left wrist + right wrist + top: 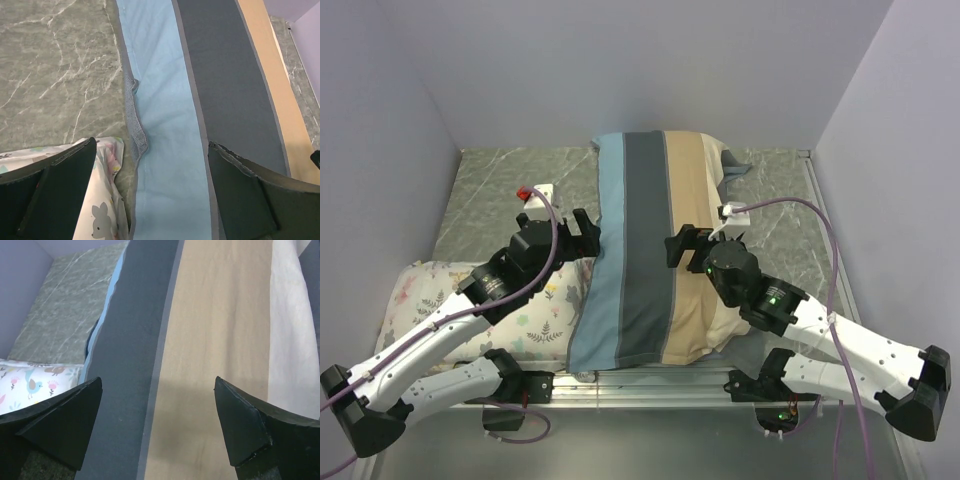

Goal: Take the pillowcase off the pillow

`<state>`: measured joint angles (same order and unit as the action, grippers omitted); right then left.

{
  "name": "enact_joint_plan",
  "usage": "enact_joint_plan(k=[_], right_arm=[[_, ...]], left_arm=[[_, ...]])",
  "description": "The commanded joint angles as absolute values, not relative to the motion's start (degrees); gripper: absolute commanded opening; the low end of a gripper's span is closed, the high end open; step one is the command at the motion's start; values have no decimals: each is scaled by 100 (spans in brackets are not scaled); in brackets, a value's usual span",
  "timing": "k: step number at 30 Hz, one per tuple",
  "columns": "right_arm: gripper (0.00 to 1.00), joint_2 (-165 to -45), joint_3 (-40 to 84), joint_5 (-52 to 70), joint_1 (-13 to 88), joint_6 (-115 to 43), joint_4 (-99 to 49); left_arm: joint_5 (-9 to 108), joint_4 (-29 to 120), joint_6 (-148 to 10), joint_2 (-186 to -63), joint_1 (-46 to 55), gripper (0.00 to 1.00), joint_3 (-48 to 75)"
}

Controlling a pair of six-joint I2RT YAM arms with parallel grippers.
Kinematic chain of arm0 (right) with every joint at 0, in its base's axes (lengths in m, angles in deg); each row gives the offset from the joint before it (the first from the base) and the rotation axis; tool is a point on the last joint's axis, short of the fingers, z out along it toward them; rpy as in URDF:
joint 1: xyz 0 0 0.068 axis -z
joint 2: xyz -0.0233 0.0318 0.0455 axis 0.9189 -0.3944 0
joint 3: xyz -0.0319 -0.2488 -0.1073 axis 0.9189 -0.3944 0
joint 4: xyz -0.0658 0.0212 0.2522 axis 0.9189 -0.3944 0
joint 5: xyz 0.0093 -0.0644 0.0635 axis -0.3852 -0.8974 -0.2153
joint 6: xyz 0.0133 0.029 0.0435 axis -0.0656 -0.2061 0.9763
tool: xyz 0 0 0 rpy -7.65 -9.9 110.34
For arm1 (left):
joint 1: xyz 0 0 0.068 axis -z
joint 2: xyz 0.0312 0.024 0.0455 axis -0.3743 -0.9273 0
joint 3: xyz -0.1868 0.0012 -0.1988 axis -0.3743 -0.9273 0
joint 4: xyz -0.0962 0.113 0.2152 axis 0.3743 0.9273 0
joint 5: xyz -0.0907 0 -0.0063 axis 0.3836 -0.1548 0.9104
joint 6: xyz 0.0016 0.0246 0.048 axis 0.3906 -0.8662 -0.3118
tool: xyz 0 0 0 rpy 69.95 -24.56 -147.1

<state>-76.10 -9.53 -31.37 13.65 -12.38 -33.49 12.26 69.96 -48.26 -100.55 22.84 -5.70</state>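
Observation:
The striped pillowcase point(645, 250) lies lengthwise down the middle of the table, its light-blue, dark-grey and tan stripes running away from me. It is plump with the pillow inside, which the cloth hides. An off-white band point(295, 325) runs beside the tan stripe; I cannot tell whether it is pillow or cover. My left gripper point(588, 236) hovers open over the cover's left edge, and the blue stripe point(160, 150) lies between its fingers. My right gripper point(680, 245) hovers open over the seam between the grey and tan stripes point(158, 380). Neither holds anything.
A smaller floral-print pillow point(470, 300) lies at the near left against the striped cover, under my left arm. A grey cloth flap point(735, 168) sticks out at the far right corner. Marble-patterned tabletop point(500, 190) shows at the back left. Walls close in on three sides.

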Motion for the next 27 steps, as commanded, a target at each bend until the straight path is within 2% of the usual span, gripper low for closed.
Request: enact_joint_plan(k=[1,10,18,27], right_arm=[[100,-7478,-777,-3290,1351,-1377,-3473],[99,-7531,-531,-3518,1359,-1491,-4449],[98,-7716,-513,-2885,1237,-1658,-4625],[98,-8901,497,-4035,-55,-1772,-4853]], left_arm=[[1075,6987,-4641,-10081,2293,99,-457],[1365,7066,-4246,-10318,2293,99,-808],[1752,6513,-4017,-10616,2285,99,-1248],[1786,6117,-4017,-11205,2048,99,-1126]])
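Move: The blue left edge of the striped pillowcase, at its grey hem fold, lies about 18 cm below the left gripper and some 4 cm ahead, barely right of it. The floral pillow's near corner is about 3 cm ahead of that gripper and 3 cm left. From the right gripper the hem fold is about 20 cm left, 5 cm ahead and 16 cm down; the dark stripe runs 7 cm to its left, the beige stripe 4 cm to its right, both level with it. Lower the left gripper about 9 cm towards the pillowcase's blue edge beside the floral pillow, easing right and tipping the fingers some 10 degrees further down. Let the right one sink 3 to 4 cm with a small drift right, then sweep it about 6 cm left over the dark stripe while drawing back, rolling its left side down and turning counter-clockwise. Keep both wide open and clear of the cloth. ##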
